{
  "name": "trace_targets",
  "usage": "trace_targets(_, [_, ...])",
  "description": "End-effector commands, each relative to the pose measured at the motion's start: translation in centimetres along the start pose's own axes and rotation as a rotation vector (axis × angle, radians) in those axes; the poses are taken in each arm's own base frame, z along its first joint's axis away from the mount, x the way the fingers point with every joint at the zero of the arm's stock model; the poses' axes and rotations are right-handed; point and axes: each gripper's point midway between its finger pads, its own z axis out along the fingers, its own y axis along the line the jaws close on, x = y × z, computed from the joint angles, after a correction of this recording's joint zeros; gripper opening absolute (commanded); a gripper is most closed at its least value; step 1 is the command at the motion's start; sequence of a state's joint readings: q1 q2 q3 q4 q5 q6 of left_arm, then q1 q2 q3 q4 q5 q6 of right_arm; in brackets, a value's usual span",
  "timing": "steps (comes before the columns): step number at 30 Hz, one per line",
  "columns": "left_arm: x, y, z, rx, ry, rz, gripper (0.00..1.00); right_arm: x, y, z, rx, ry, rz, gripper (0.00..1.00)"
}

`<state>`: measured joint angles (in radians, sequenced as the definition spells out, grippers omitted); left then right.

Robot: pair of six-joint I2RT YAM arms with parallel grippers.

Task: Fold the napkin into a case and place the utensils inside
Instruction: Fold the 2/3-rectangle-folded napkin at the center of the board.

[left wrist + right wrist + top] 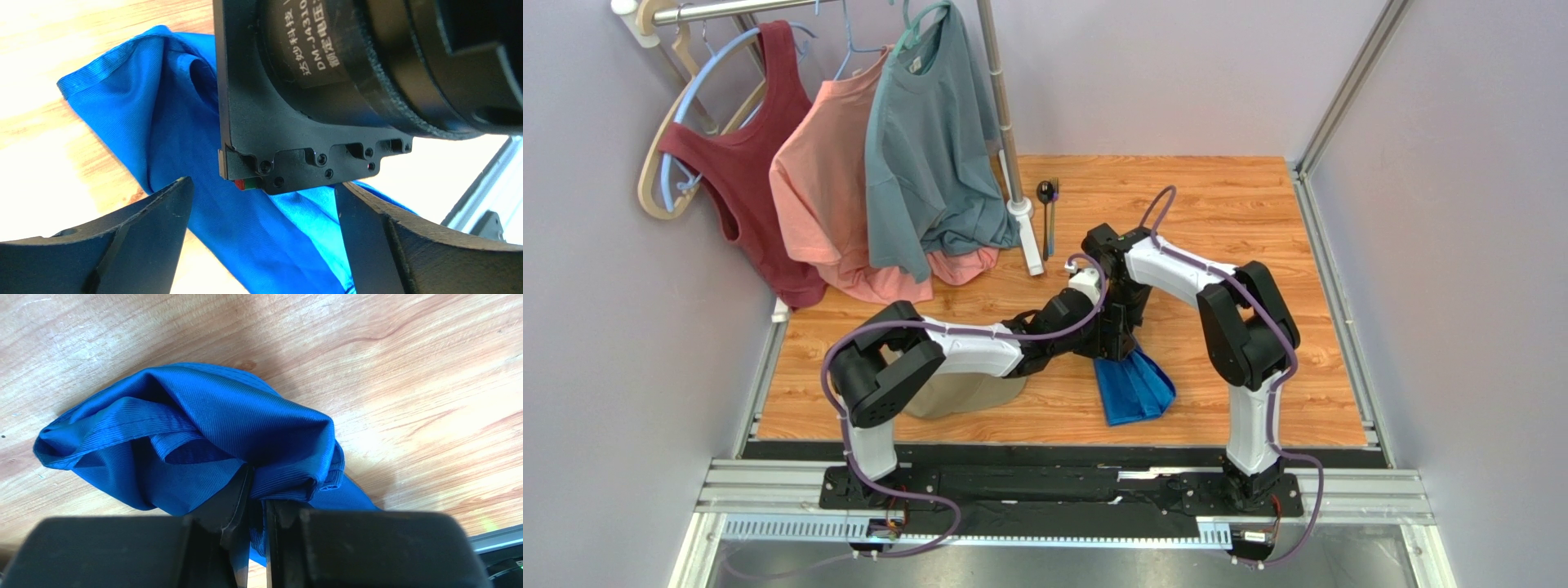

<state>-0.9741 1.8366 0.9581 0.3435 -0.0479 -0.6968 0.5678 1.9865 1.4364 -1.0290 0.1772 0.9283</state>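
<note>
The bright blue napkin [1134, 387] lies crumpled near the table's front middle; it also shows in the right wrist view [202, 425] and the left wrist view [159, 116]. My right gripper [1116, 343] [255, 499] is shut on a bunched fold of the napkin and lifts that part slightly. My left gripper [1090, 306] [261, 190] is open and empty, its fingers either side of the cloth below the right arm's black wrist housing [319, 92]. The dark spoon [1046, 194] and the fork [1053, 223] lie side by side at the far middle. No folded case shows.
A clothes rack at the back left holds a maroon tank top [750, 147], a salmon shirt [830, 184] and a grey-teal T-shirt [928, 135]. Its pole foot [1030, 239] stands next to the utensils. A tan cap [959, 395] lies under my left arm.
</note>
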Motion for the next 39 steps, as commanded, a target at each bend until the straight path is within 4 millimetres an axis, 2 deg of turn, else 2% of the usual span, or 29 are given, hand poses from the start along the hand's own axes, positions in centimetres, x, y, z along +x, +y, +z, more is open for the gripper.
trace_targets(1, [0.3,-1.2,0.7,-0.011,0.000,-0.013,0.92,0.6,2.0,-2.1,-0.078,-0.048,0.034,0.14])
trace_targets(3, [-0.1,-1.7,0.9,-0.016,-0.041,0.023,0.86,0.8,2.0,-2.2,-0.081,-0.043,0.051,0.14])
trace_targets(4, [0.0,-2.9,0.8,0.009,-0.068,0.047,0.85,0.7,2.0,-2.2,-0.080,-0.043,0.057,0.14])
trace_targets(6, [0.6,-2.9,0.4,0.024,-0.095,0.083,0.85,0.5,1.7,-2.6,-0.075,-0.052,0.073,0.14])
trace_targets(7, [-0.2,-3.8,0.3,0.065,-0.146,0.087,0.85,0.4,1.8,-2.7,-0.081,-0.055,0.077,0.14])
trace_targets(11, [0.5,-3.6,0.7,0.077,-0.149,0.110,0.90,0.1,1.7,-3.1,-0.092,-0.059,0.085,0.14])
trace_targets(20, [1.9,-3.2,3.1,0.075,-0.139,0.117,0.84,0.1,2.1,-3.9,-0.127,-0.056,0.103,0.14])
trace_targets(23, [2.2,-3.4,3.3,0.091,-0.126,0.126,0.68,0.1,1.9,-3.8,-0.128,-0.059,0.094,0.14])
trace_targets(24, [2.4,-3.4,3.3,0.099,-0.117,0.133,0.54,0.1,1.8,-3.8,-0.128,-0.062,0.085,0.15])
trace_targets(25, [2.4,-3.6,3.1,0.107,-0.115,0.133,0.45,0.0,1.7,-3.8,-0.127,-0.067,0.075,0.16])
trace_targets(26, [2.4,-3.6,2.8,0.112,-0.113,0.134,0.31,-0.2,1.6,-3.7,-0.122,-0.070,0.070,0.22])
trace_targets(27, [2.5,-3.9,2.5,0.130,-0.108,0.137,0.19,-0.2,1.5,-3.6,-0.127,-0.069,0.040,0.24])
trace_targets(28, [2.4,-4.0,2.2,0.139,-0.107,0.138,0.17,-0.4,1.3,-3.6,-0.132,-0.067,0.033,0.25])
trace_targets(30, [2.6,-4.5,1.5,0.184,-0.092,0.132,0.14,-1.3,0.9,-4.0,-0.158,-0.092,-0.013,0.34])
trace_targets(32, [2.8,-4.4,1.2,0.220,-0.073,0.121,0.11,-2.3,0.7,-5.0,-0.198,-0.117,-0.047,0.47])
trace_targets(33, [3.0,-4.9,1.0,0.261,-0.057,0.113,0.10,-2.8,1.0,-5.4,-0.232,-0.129,-0.063,0.51])
trace_targets(34, [3.0,-4.8,0.9,0.274,-0.052,0.099,0.00,-2.9,1.0,-5.9,-0.262,-0.129,-0.116,0.59])
trace_targets(38, [3.3,-5.8,0.5,0.382,-0.018,0.061,0.00,-3.9,0.2,-7.7,-0.324,-0.161,-0.215,0.74])
trace_targets(39, [3.4,-6.2,0.2,0.405,-0.010,0.064,0.00,-4.3,0.3,-8.3,-0.364,-0.177,-0.218,0.74])
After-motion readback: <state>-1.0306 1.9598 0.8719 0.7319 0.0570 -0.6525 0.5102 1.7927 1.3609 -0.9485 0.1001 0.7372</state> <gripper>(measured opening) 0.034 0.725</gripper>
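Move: The napkin fold I want lies some 3 cm to the right of my open left fingers, about 1 cm farther out and 3 cm lower, still pinched in my right fingertips. The napkin's loose tail lies about 7 cm back from my right hand, on the board, with the crumpled end some 5 cm left and 4 cm ahead of that hand. The cap is around 24 cm left and 7 cm back of my left hand. I slide my open left fingers about 3 cm right and slightly down around the fold while my right hand lifts it roughly 1 cm. I shut the left fingers on the fold and pull it back about 4 cm, easing farther right; once they have it, my right fingers open and that hand rises about 3 cm clear, tilting slightly. ##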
